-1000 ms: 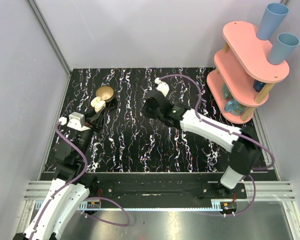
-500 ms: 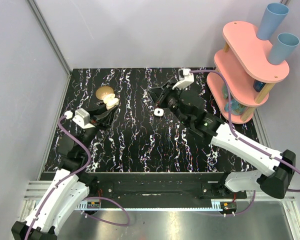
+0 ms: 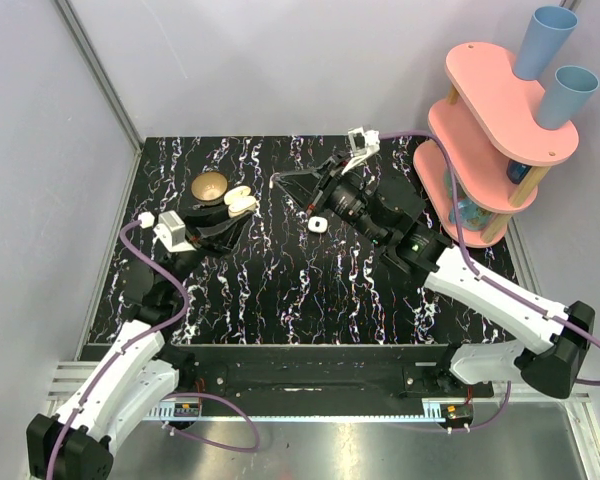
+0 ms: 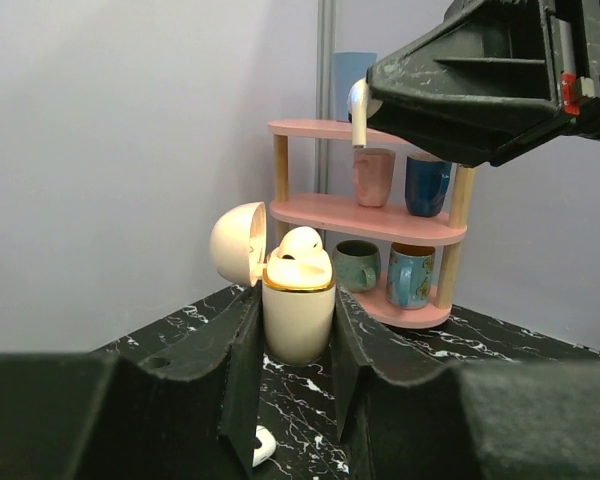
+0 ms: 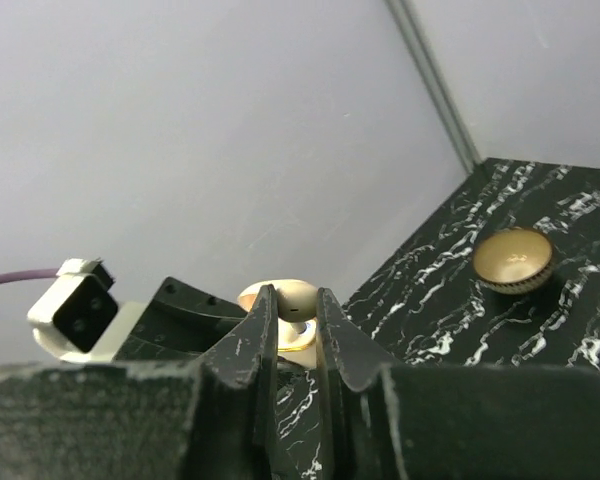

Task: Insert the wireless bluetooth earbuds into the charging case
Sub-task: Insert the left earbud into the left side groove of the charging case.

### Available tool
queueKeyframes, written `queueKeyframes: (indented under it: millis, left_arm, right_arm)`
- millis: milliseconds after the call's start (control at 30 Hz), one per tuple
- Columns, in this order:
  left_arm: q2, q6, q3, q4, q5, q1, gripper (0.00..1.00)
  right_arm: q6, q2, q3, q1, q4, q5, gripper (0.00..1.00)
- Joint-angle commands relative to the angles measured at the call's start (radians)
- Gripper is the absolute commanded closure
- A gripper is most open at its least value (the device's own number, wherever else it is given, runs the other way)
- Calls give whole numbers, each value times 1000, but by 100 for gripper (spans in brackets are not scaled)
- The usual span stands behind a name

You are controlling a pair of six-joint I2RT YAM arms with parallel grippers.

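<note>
My left gripper (image 3: 235,208) is shut on the charging case (image 4: 298,310), a cream case with a gold rim held upright above the table. Its lid (image 4: 238,243) stands open to the left. A white rounded shape (image 4: 302,245) sits in the case's mouth. I cannot tell whether it is a bud. My right gripper (image 3: 278,180) is shut on one earbud (image 4: 358,105), whose stem hangs down above and to the right of the case. In the right wrist view that earbud (image 5: 300,296) sits between the fingertips with the case's rim (image 5: 298,338) just behind. A small white object lies on the table.
A brass bowl (image 3: 210,185) stands on the black marbled table (image 3: 280,290) just behind and to the left of the case. A pink tiered shelf (image 3: 500,130) with mugs and two blue cups fills the back right corner. Grey walls close in the left and back.
My left gripper has carried the open case to the right, away from the bowl. My right arm has swung out and its tip has moved left towards the case. A small white object on the table has come into view.
</note>
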Motion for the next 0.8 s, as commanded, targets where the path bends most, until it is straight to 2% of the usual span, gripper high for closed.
queueKeyframes:
  millis: [0, 367, 767]
  left_arm:
    - [3, -24, 19, 106, 45, 1, 100]
    - [20, -32, 23, 108, 46, -11, 100]
    - [16, -35, 23, 108, 37, -14, 100]
  right_arm:
    - [-48, 12, 61, 15, 90, -134, 100]
    - [-71, 95, 112, 54, 100, -242, 100]
    - [-119, 130, 149, 94, 47, -230, 100]
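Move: The open charging case, where the right hand's earbud is bound, lies about 7 cm to that hand's left, roughly 1 cm nearer the bases and some 5 cm lower; it is already held upright in the left hand's fingertips, practically at that hand's point. From the right hand, the bowl stands about 17 cm ahead, 15 cm left and 26 cm below; the white square piece lies roughly 9 cm ahead, 8 cm right and 28 cm below. The right hand keeps its pinch on the earbud and carries it left about 6 cm and back some 4.5 cm, staying practically level above the charging case's height as it closes in, and slowing its leftward travel near the end. On the way its wrist turns counter-clockwise about 15 degrees with a slight upward tilt of the fingers, while the left hand stays almost in place, still gripping the case with the lid open. ##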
